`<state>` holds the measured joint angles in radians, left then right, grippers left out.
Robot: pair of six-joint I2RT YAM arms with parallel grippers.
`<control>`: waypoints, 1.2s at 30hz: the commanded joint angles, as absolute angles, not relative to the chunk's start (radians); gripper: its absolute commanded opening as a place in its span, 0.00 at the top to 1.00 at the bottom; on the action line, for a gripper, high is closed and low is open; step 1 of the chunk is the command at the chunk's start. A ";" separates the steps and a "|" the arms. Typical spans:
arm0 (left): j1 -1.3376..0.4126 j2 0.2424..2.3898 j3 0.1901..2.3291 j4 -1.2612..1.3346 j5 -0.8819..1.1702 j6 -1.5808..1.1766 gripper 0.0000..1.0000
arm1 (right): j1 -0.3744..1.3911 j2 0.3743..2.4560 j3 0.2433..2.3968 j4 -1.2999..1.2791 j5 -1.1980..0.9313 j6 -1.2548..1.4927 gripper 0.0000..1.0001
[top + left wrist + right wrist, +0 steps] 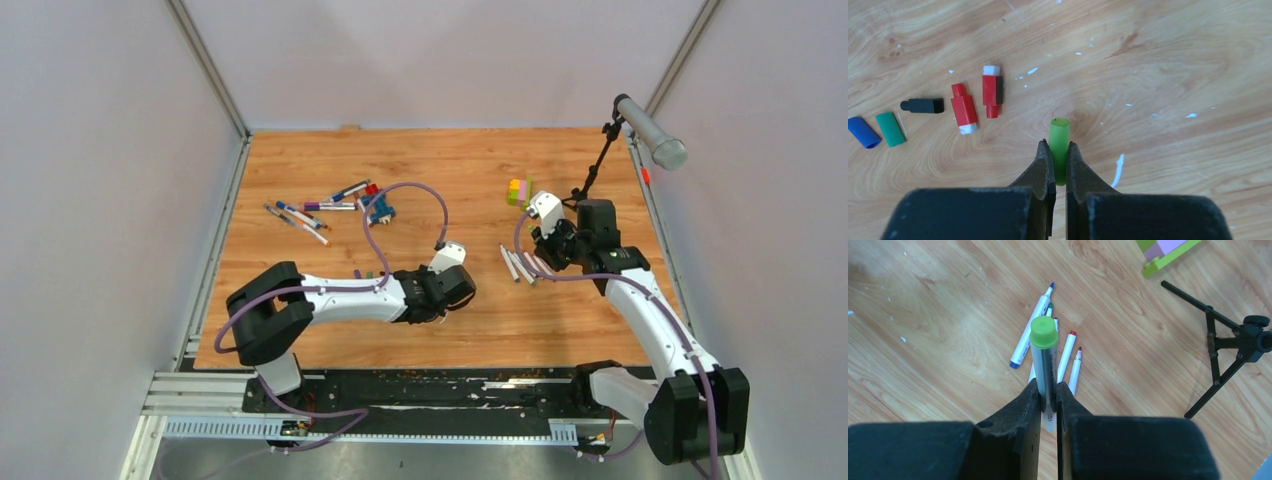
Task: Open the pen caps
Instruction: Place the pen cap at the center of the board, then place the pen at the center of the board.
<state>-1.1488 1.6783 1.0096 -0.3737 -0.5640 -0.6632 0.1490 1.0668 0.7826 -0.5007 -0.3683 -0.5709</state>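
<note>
My left gripper (1059, 146) is shut on a light green pen cap (1059, 135), held just above the wood with its hollow end pointing away. Several loose pen caps lie to its left: blue (863, 132), dark green (890, 129), black (923, 105) and two red (964, 108). My right gripper (1048, 388) is shut on a white-barrelled pen (1045, 362) whose far end is green (1043, 332). Below it lie several uncapped pens (1066, 356). In the top view the left gripper (455, 290) is mid-table and the right gripper (545, 246) is beside those pens (520, 265). More pens (320, 208) lie at the back left.
A yellow-green-pink block stack (519, 191) stands just behind the right gripper. The black microphone stand (598, 165) is at the back right. A blue-and-red toy brick figure (378, 205) sits by the back-left pens. The left arm's purple cable (410, 190) loops over the table.
</note>
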 commanded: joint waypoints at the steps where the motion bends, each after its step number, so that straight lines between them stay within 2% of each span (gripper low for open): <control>1: -1.111 1.710 1.054 -0.395 -0.556 -0.645 0.97 | 0.144 1.100 0.806 -0.509 -0.320 -0.592 1.00; 4: -1.087 1.736 1.059 -0.378 -0.530 -0.641 0.93 | 0.144 1.107 0.807 -0.514 -0.321 -0.591 1.00; 7: -1.065 1.765 1.069 -0.370 -0.504 -0.634 0.83 | 0.144 1.108 0.807 -0.512 -0.318 -0.591 1.00; 22: -1.019 1.774 1.092 -0.378 -0.457 -0.615 0.59 | 0.142 1.219 0.827 -0.537 -0.221 -0.591 1.00; 30: -1.019 1.626 1.048 -0.358 -0.395 -0.614 0.50 | 0.132 1.339 0.881 -0.585 -0.136 -0.586 0.97; 36: -1.019 1.445 0.919 -0.271 -0.370 -0.611 0.38 | 0.132 1.425 0.939 -0.604 -0.109 -0.590 0.97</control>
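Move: The lime cap, already pinched in the left hand, has its resting spot about 3 cm ahead, 1 cm left and 3 cm below; the nearer red cap lies about 4 cm ahead and 4 cm left, the farther red cap 3 cm ahead and 7 cm left. The right hand's held pen is bound for bare table about 3 cm right and 12 cm below; the row's rightmost pen is about 1 cm ahead, 1 cm right. The lime cap is lowered and carried forward about 3 cm, slightly left, onto the table beside the red caps; the left fingers open wide around it and then rise some 5 cm clear. Meanwhile the right hand keeps its pen and sinks about 7 cm, shifting 4 cm right towards bare table beyond the pen row, fingers tipping some 20 degrees steeper. ##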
